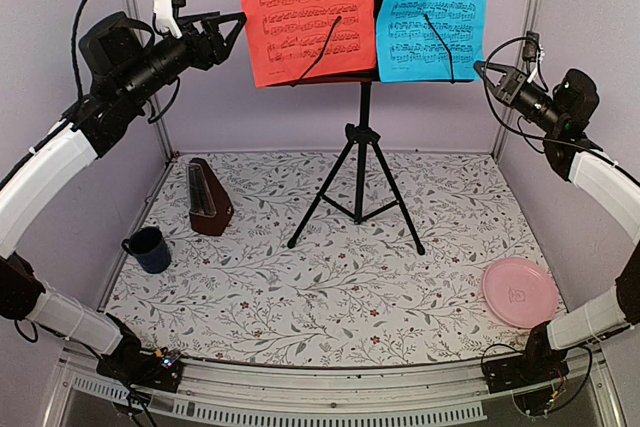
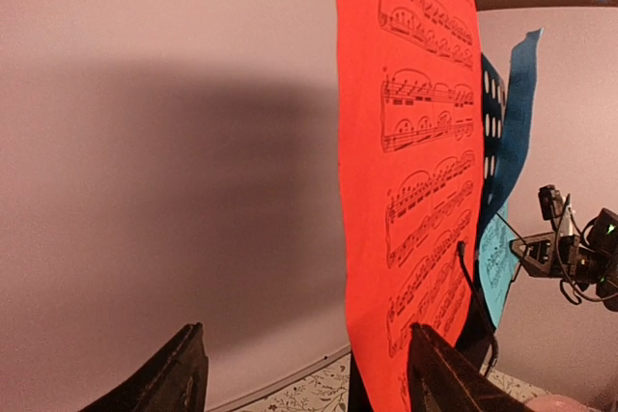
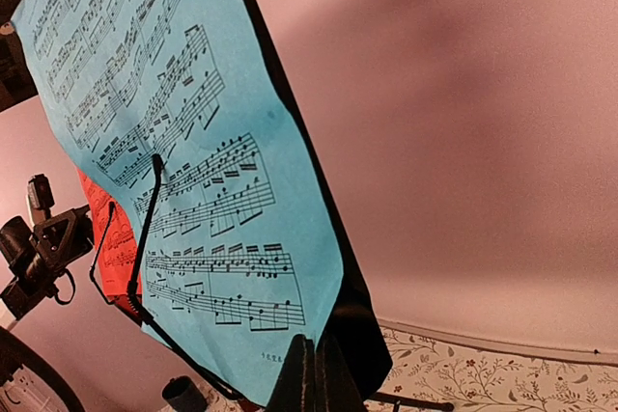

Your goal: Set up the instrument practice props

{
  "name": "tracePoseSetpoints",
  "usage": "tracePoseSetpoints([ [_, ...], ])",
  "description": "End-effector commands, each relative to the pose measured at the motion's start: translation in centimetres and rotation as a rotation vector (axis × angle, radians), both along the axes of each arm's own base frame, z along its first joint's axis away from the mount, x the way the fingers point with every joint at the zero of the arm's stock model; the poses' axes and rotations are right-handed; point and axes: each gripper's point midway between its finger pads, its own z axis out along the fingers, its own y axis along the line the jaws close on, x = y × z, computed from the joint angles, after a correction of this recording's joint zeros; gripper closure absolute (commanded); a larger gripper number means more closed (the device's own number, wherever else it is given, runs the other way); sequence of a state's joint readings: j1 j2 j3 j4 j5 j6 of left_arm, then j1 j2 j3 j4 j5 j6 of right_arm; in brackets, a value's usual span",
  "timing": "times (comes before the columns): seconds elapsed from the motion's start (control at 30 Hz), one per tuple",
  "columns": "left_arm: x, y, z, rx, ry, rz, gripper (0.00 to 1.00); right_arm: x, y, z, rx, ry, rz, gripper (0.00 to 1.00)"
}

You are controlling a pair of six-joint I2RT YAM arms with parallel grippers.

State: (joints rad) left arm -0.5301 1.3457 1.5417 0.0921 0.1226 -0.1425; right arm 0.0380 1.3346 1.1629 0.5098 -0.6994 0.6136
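Note:
The black music stand (image 1: 362, 147) is upright on its tripod mid-table. Side by side on its desk rest a red sheet (image 1: 305, 17) and a cyan sheet (image 1: 435, 12), each under a thin wire retainer. My left gripper (image 1: 238, 22) hangs open at the red sheet's left edge; in the left wrist view that edge (image 2: 406, 190) lies just inside the right finger of the gripper (image 2: 309, 373). My right gripper (image 1: 480, 67) is shut at the cyan sheet's lower right edge (image 3: 193, 142), its fingertips (image 3: 323, 364) pressed together on the paper's corner. The brown metronome (image 1: 208, 197) stands at the left.
A dark blue mug (image 1: 150, 249) sits near the left front of the floral mat. A pink plate (image 1: 520, 291) lies at the front right. The stand's tripod legs (image 1: 320, 209) spread across the mat's middle. Walls close in the back and sides.

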Motion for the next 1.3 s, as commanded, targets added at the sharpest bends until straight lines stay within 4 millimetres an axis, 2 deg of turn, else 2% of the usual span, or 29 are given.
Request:
tracePoseSetpoints([
  [0.0,-0.4,0.0,0.6,-0.01,-0.026,-0.007,0.29,-0.6,0.0,0.1,0.002,-0.01,0.009,1.0],
  [0.13,-0.4,0.0,0.6,-0.013,-0.024,-0.008,0.28,-0.5,-0.1,0.5,0.0,-0.023,0.002,0.99],
  [0.23,-0.2,0.0,0.4,-0.009,-0.015,-0.003,0.28,-0.6,-0.1,0.8,-0.002,-0.031,0.003,0.72],
  [0.4,0.0,0.7,-0.7,-0.007,0.024,0.033,0.25,-1.2,-0.3,1.3,-0.005,-0.046,-0.014,0.43],
  [0.53,0.7,1.7,-3.0,-0.003,0.091,0.094,0.15,-2.1,-0.6,1.7,-0.015,-0.064,-0.042,0.24],
  [0.63,1.4,2.8,-5.4,0.009,0.159,0.137,0.09,-2.8,-0.8,1.7,-0.028,-0.07,-0.058,0.08],
  [0.73,2.0,5.0,-7.6,-0.008,0.22,0.185,0.03,-3.5,-1.0,1.1,-0.05,-0.062,-0.078,0.01],
  [0.83,2.3,7.4,-10.0,-0.038,0.282,0.224,0.01,-4.2,-1.1,-0.5,-0.071,-0.038,-0.093,0.01],
  [0.97,2.8,9.3,-14.1,-0.05,0.374,0.249,0.01,-4.4,-1.0,-4.5,-0.086,0.04,-0.082,0.01],
  [1.13,4.3,11.0,-21.0,-0.015,0.547,0.309,0.01,-4.4,-0.3,-9.8,-0.082,0.167,-0.025,0.01],
  [1.27,4.9,13.6,-24.4,-0.019,0.617,0.413,0.01,-4.5,0.9,-13.5,-0.092,0.245,0.011,0.01],
])
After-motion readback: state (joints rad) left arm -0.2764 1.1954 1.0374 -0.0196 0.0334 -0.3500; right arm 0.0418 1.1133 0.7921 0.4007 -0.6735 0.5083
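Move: The right hand's shut fingers hold the blue sheet's lower right corner; that sheet's middle is about 10 cm left, 3 ahead and 12 up, the red sheet's some 34 cm left, 3 ahead and 12 up. From the open left hand the metronome stands about 12 cm ahead, 16 left and 45 below, the mug 30 cm left, 3 back and 50 below, the red sheet 13 cm right, 6 ahead and slightly higher. The right fingers open wide and let go of the blue sheet's corner, then the right hand backs about 5 cm off the stand and sinks some 11 cm, its fingers tipping slightly downward. Meanwhile the left hand, touching nothing, sinks past the red sheet's left side towards the metronome, some 21 cm down and 11 cm to the left with a little forward, tipping its fingers down about 30 degrees, turning counter-clockwise and opening fully. ##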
